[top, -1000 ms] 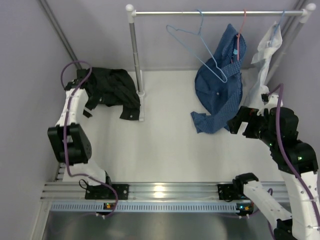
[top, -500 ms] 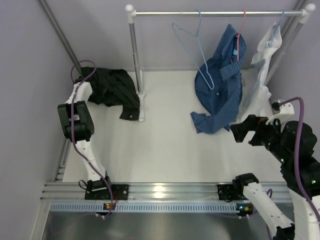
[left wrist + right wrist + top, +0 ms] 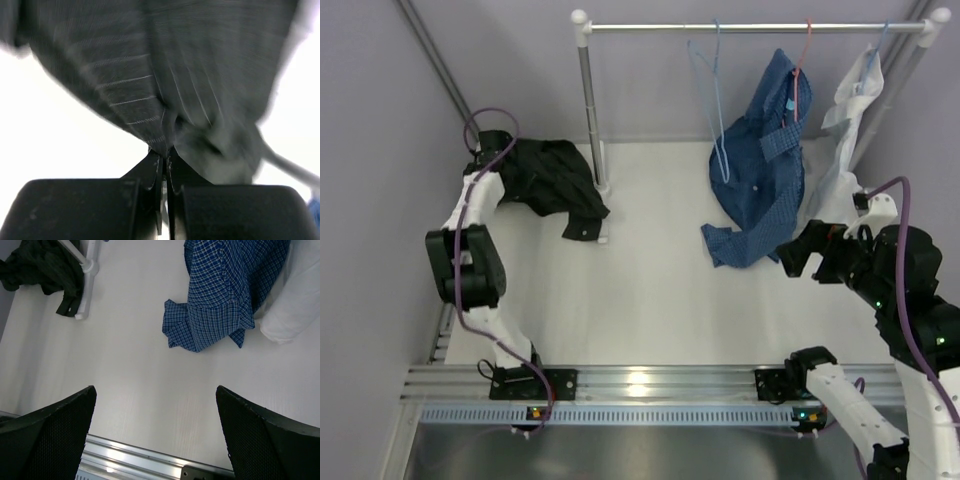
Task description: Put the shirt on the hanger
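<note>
The black pinstriped shirt [image 3: 555,180] lies crumpled on the table at the far left, beside the rack's post. It fills the upper middle of the left wrist view [image 3: 200,75] and shows small at the top left of the right wrist view [image 3: 45,265]. My left gripper [image 3: 492,150] sits at the shirt's left edge, and its jaws [image 3: 166,150] are shut on a fold of the fabric. The light-blue wire hanger [image 3: 715,100] hangs from the rail, turned nearly edge-on. My right gripper [image 3: 800,255] hovers open over bare table at the right, with nothing between its jaws [image 3: 155,388].
The rack's rail [image 3: 750,26] crosses the back, with its post [image 3: 588,110] standing just right of the shirt. A blue checked shirt [image 3: 760,170] on a red-pink hanger [image 3: 807,45] and a white garment [image 3: 845,130] hang at the right. An aluminium rail [image 3: 640,385] borders the near edge.
My left gripper has gone from open to shut on the shirt's edge, and its arm has shifted. The blue hanger has swung round to edge-on. The right arm has shifted slightly.
</note>
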Controlling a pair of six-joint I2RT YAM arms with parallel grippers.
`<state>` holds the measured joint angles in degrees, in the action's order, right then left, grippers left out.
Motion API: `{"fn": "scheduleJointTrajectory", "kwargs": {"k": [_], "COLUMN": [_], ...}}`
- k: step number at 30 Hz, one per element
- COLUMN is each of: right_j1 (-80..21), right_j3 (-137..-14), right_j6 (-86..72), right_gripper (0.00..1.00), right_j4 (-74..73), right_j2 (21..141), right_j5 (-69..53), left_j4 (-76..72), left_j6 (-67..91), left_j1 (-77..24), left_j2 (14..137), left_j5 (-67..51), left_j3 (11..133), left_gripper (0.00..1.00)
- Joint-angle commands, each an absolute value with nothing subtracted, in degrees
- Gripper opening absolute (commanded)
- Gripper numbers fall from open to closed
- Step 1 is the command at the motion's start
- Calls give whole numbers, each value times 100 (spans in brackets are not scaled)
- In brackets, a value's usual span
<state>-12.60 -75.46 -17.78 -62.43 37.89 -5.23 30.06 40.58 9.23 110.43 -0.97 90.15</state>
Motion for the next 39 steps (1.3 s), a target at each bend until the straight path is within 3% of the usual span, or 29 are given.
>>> {"fn": "scheduleJointTrajectory", "kwargs": {"k": [1,5,10,15,16,18,19,22,23,27,32,39], "right_j1": [-1318,-1318,-1310,-1318,-1318,-1318,-1318,-1318,-1327,-1511,-1678,-2056], "right_j3": [-7559,-7672,-7936,-7683,-7586,-7332,-7243,-6988,-6900,-6479,-6065,-4846], "right_j6": [-1740,-1644,-1547,-1818,-1880,-2090,-2144,-2285,-2276,-2470,-2452,-2566], "right_gripper": [99,99,99,99,100,100,99,100,99,99,99,98], "right_j4": [-6170,-6073,-5960,-5626,-5442,-5248,-5151,-4949,-4783,-4562,-4535,-4632], "right_j2": [3867,4025,4280,4359,4403,4456,4517,4658,4702,4825,4571,3912], "right_j5": [-449,-369,-290,-648,-824,-1350,-1501,-2011,-2509,-2875,-3039,-2980], "left_j4": [2654,2654,2646,2646,2654,3038,3250,3935,4112,4912,5930,5863], "left_j6": [3044,2944,4022,4158,4070,3912,3929,4060,4113,3676,2945,3226], "left_j1": [-66,-1597,-3869,-5930,-6272,-6512,-6687,-6724,-6724,-6724,-6724,-6732], "left_j2": [8898,7307,5725,5308,5465,5642,5677,5380,5196,5281,6133,7083], "left_j5": [181,484,606,845,678,510,684,1684,2009,2672,726,-306], "left_j3": [8799,7450,5777,4923,4913,5079,5359,5738,6035,6766,7470,7198], "left_gripper": [0,0,0,0,4,26,57,80,94,98,98,98]}}
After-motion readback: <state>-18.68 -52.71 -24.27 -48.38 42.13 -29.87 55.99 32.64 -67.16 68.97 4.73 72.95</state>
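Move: At the far left corner the left fingers already pinch the black shirt, whose heap centres about 11 cm right, 7 cm back and 7 cm below. The open front-middle table lies about 37 cm back, 25 cm right and 9 cm below this hand. The rack foot stands 23 cm right, 9 cm back, the blue shirt's lower end 52 cm right, 23 cm back. From the right hand, that open spot is roughly 33 cm left, 4 cm back, 31 cm below. Swinging the black shirt back and right in a fast arc, the left hand climbs some 20 cm, then sinks to the front-middle table, turning clockwise about 70 degrees before its fingers open and let go. It rises about 12 cm and dips again, open, over the shirt. The open right hand comes down and left about 10 cm towards the shirt, turning counter-clockwise. ##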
